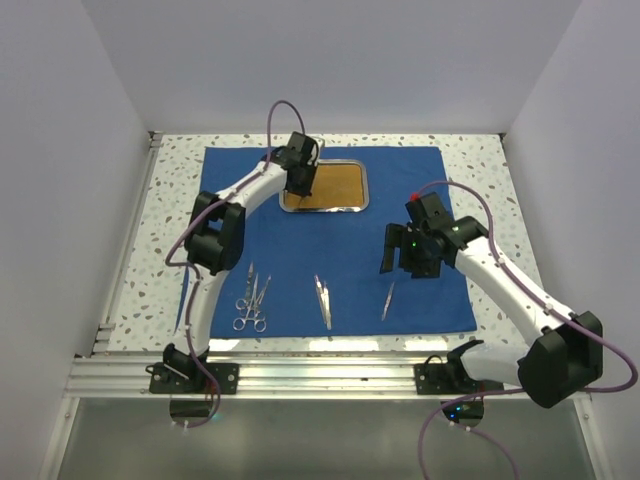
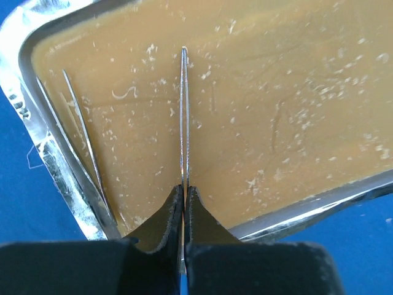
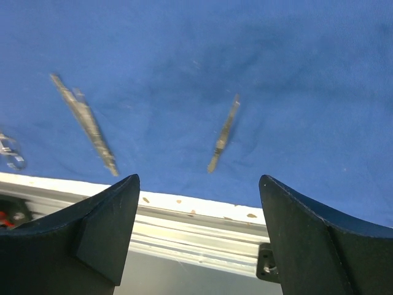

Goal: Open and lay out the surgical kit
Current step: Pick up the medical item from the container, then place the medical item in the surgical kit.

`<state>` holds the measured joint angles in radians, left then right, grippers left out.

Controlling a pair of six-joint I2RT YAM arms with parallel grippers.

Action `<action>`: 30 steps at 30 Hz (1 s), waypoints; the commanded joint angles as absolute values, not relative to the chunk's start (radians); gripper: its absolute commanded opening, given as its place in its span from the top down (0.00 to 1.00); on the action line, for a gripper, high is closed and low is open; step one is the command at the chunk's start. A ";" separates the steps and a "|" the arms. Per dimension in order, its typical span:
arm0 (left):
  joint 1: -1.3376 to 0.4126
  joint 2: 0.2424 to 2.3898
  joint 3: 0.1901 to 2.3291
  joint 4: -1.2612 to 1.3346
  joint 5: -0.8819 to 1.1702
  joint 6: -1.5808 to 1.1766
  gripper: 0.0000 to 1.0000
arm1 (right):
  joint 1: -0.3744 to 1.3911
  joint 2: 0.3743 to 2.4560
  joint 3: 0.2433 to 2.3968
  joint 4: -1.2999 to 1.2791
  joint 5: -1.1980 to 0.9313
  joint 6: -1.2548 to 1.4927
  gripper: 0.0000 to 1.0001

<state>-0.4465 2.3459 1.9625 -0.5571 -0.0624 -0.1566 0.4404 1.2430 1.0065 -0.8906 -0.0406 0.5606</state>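
The royal-blue cloth wrap (image 1: 420,190) lies spread flat on the table. The steel tray (image 1: 364,190) with its orange-brown inside sits at the cloth's far middle. My left gripper (image 1: 300,185) reaches down into the tray. In the left wrist view it (image 2: 185,193) is shut on slim silver tweezers (image 2: 184,110), which point away over the tray floor. Ring-handled scissors and forceps (image 1: 250,300), another pair of tweezers (image 1: 323,300) and a short slim tool (image 1: 388,300) lie in a row along the cloth's near edge. My right gripper (image 1: 403,268) hangs open above the cloth, holding nothing.
The tray's bright rim (image 2: 55,166) runs along the left, with a thin silver line (image 2: 83,141) beside it. In the right wrist view the tweezers (image 3: 86,123) and short tool (image 3: 224,132) lie ahead of the open fingers, with the aluminium rail (image 3: 196,236) below.
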 commanded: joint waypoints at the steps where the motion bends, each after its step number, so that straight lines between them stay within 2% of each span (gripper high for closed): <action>1: -0.442 2.318 2.051 -0.566 -0.011 -0.184 1.00 | 0.442 1.226 1.117 -0.844 -0.095 0.515 0.17; 5: -0.437 2.225 2.045 -0.494 0.171 -0.343 1.00 | 0.443 1.259 1.250 -0.732 -0.175 0.502 0.15; 9: -0.449 2.125 1.909 -0.342 0.351 -0.527 1.00 | 0.443 1.334 1.350 -0.675 -0.236 0.517 0.15; 21: -0.548 1.876 1.695 -0.071 0.451 -0.862 1.00 | 0.443 1.430 1.457 -0.614 -0.176 0.546 0.17; 30: -0.597 1.802 1.623 -0.037 0.451 -0.905 1.00 | 0.443 1.393 1.445 -0.580 -0.080 0.563 0.19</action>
<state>-0.5838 1.8656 1.6520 -0.1055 0.4255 -0.8558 0.4404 1.4345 1.4181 -0.6254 -0.1417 0.5488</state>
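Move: The left hand already grips the slender medical item low over the tray, whose middle is about 3 cm ahead, 6 cm right and 1 cm below. From that hand the open right gripper is some 29 cm back, 22 cm right, 9 cm higher. For the right hand, the medical item is about 31 cm ahead, 22 cm left, 9 cm below; a lone instrument lies 11 cm beneath it and 1 cm left, level fore and aft. Up and to the right, drawing back somewhat, the left hand carries the item out of the tray, rising about 24 cm while its shut fingers swing some 55 degrees to point rightward at the right gripper. The right hand rises and reaches forward-left to meet it, quickly then creeping, tilting its wide-open fingers forward and left; no contact is seen. ##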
